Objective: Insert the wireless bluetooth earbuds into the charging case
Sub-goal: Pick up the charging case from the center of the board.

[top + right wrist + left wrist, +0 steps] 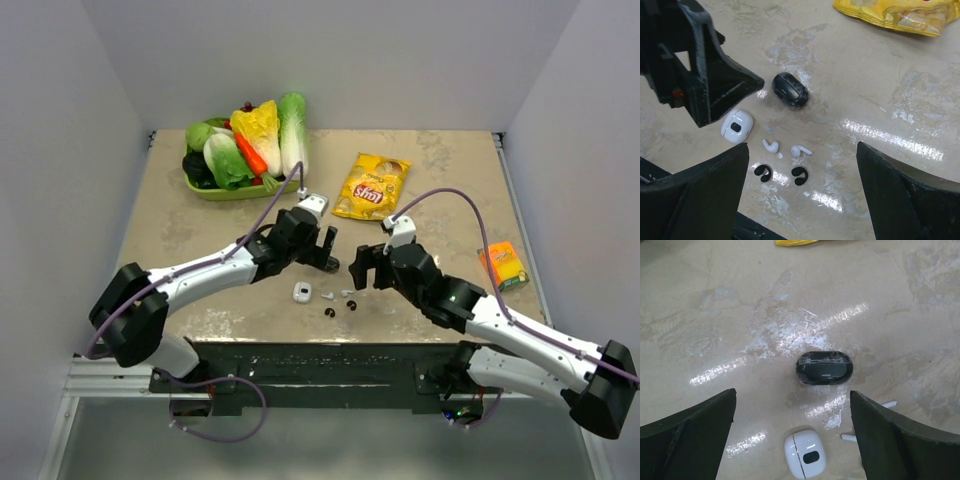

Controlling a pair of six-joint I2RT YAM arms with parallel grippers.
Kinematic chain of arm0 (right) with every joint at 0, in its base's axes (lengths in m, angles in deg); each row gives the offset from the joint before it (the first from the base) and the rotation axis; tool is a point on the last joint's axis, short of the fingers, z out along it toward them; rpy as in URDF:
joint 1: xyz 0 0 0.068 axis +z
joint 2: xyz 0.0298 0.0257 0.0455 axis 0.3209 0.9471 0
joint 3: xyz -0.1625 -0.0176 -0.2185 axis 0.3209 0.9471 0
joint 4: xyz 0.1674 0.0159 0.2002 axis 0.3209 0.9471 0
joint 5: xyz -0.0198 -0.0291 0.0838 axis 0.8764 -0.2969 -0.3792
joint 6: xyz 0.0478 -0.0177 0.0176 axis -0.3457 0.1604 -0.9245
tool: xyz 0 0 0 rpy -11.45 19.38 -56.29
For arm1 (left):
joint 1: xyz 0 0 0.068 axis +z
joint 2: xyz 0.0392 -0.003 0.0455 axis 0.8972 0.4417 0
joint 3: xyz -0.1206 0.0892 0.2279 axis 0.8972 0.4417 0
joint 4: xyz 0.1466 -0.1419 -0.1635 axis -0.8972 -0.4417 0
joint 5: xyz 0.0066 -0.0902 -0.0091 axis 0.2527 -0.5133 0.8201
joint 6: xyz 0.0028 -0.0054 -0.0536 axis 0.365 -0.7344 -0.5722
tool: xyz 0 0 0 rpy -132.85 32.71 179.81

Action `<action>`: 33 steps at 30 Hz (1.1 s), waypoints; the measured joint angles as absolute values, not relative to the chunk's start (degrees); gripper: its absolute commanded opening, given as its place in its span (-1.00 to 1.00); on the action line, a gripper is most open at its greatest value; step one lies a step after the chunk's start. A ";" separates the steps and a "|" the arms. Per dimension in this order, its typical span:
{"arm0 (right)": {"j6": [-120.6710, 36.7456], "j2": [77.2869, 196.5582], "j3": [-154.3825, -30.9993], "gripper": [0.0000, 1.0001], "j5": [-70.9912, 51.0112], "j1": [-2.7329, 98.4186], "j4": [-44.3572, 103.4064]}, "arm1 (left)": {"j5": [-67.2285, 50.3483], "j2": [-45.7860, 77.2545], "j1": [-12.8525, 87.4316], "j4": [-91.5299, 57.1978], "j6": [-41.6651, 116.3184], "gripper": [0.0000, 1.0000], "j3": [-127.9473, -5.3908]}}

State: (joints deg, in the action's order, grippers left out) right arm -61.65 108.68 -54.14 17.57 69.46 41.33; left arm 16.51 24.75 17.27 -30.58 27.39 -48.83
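A closed black oval charging case (824,368) lies on the table ahead of my left gripper (792,407), which is open and empty above it. A closed white charging case (805,454) lies nearer, between the left fingers. In the right wrist view, two white stemmed earbuds (770,146) (801,150) and two dark rounded earbuds (762,172) (800,175) lie loose on the table. They sit beside the white case (737,126) and below the black case (790,90). My right gripper (802,157) is open and empty, hovering over the buds. In the top view the grippers (328,255) (364,268) face each other.
A yellow chip bag (371,186) lies behind the cases. A green tray of toy vegetables (205,189) stands at the back left. An orange box (503,264) lies at the right. The table's front edge (330,340) runs just below the dark buds.
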 measured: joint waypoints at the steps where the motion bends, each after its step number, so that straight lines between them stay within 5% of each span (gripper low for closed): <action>1: -61.65 108.18 -54.14 0.82 17.46 69.46 41.64 | 15.35 25.67 17.20 -30.86 28.70 1.00 -49.50; 33: -61.69 104.55 -54.97 0.83 14.60 69.46 44.55 | 9.49 42.94 14.86 -26.12 31.87 0.94 -54.01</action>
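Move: The black charging case lies about 5 cm to the right of the open left hand, 1 cm ahead and some 9 cm below. The white case is about 7 cm nearer the base and 7 cm left of the black one; the two white earbuds lie about 7 cm back of it, level to slightly right. From the right hand the black case is roughly 8 cm ahead, 7 cm left and 15 cm down. The left hand sinks about 8 cm and shifts 5 cm right, fingers staying open, to straddle the black case. ##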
